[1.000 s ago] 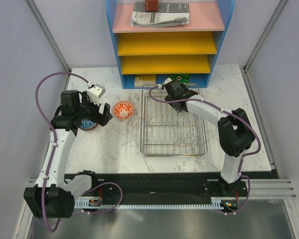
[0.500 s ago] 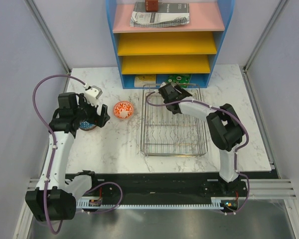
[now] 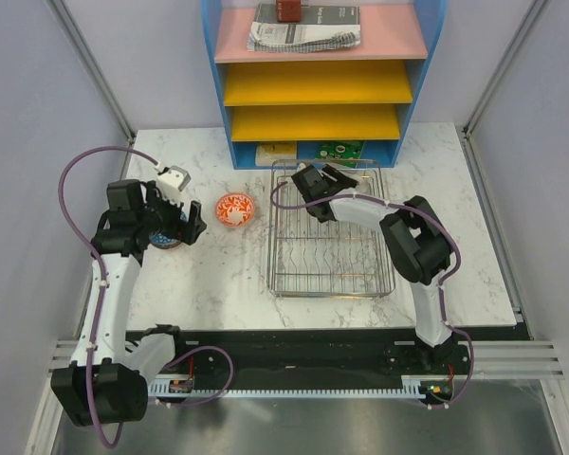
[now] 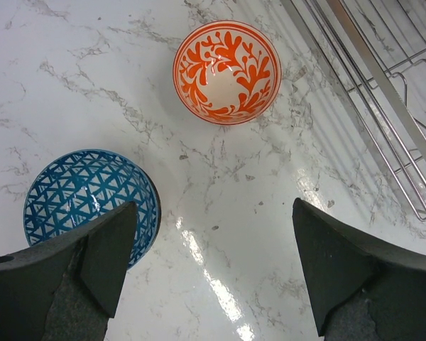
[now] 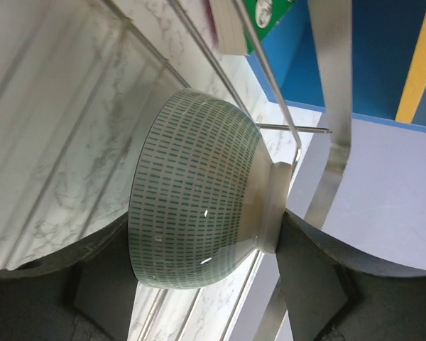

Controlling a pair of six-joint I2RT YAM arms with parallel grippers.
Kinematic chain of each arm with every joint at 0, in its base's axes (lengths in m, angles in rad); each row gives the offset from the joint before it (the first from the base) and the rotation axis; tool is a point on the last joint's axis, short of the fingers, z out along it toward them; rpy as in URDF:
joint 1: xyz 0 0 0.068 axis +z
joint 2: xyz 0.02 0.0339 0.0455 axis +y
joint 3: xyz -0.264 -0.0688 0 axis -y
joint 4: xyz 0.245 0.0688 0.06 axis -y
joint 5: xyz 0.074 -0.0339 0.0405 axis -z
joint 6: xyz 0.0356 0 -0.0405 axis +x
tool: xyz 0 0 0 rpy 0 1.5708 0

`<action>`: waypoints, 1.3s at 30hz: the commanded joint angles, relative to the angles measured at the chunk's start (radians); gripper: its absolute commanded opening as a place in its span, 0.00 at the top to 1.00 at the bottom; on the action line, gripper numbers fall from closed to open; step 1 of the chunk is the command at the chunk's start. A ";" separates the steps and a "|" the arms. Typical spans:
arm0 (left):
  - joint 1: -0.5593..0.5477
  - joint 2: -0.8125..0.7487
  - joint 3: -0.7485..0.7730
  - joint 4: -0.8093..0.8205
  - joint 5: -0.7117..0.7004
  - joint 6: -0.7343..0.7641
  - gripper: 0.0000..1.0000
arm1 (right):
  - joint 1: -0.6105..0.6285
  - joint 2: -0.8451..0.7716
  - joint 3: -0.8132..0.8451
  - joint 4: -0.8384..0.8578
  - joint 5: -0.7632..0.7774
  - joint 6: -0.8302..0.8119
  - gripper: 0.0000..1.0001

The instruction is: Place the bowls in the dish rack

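My right gripper (image 5: 202, 249) is shut on a pale green bowl (image 5: 199, 206) with fine dashes, held on its side, one finger at the rim and one on the foot. It hangs over the far end of the chrome wire dish rack (image 3: 330, 275), whose wires (image 5: 335, 71) run just behind the bowl. My left gripper (image 4: 214, 213) stands open over bare marble. A blue patterned bowl (image 4: 78, 192) lies under its left finger, and a red-orange patterned bowl (image 4: 227, 71) sits beyond. From the top view, the left gripper (image 3: 174, 226) partly covers the blue bowl (image 3: 164, 241), left of the orange bowl (image 3: 234, 209).
A blue-framed shelf unit (image 3: 322, 85) with pink and yellow trays stands at the back, just behind the rack. A green packet (image 3: 339, 149) and a yellow card (image 3: 276, 151) lie under it. The rack's corner (image 4: 383, 92) shows right of the left gripper.
My right gripper has turned a little over the rack's far end with the green bowl in it. The left gripper has shifted slightly left and stayed open.
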 commanded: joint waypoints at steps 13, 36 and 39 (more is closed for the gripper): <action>0.026 -0.041 -0.017 0.007 0.041 -0.012 0.04 | 0.032 0.033 -0.022 -0.016 -0.025 0.040 0.02; 0.037 -0.050 -0.009 -0.016 0.025 -0.019 0.03 | 0.032 -0.059 0.114 -0.249 -0.349 0.221 0.02; 0.035 -0.049 -0.012 -0.021 0.025 -0.021 0.03 | 0.032 -0.059 0.122 -0.230 -0.321 0.218 0.02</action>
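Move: The right hand already holds the green bowl on its side inside the rack, the bowl's middle about 3 cm ahead of the pads, 1 cm to the right and 1 cm lower. From that hand, the rack's middle is roughly 11 cm back and 1 cm left, about 4 cm lower, and the orange bowl some 25 cm left and 7 cm back. The green bowl is roughly 33 cm right of the idle left hand, 10 cm farther out and 13 cm lower. Letting go of the green bowl, the right hand spreads its fingers fully while sinking about a centimetre. The still-low gripper then drags the rack along as it works left by about 4 cm and back towards the base by about 3, rolling its left side up some 15 degrees and tipping its fingers about 10 degrees farther down. ##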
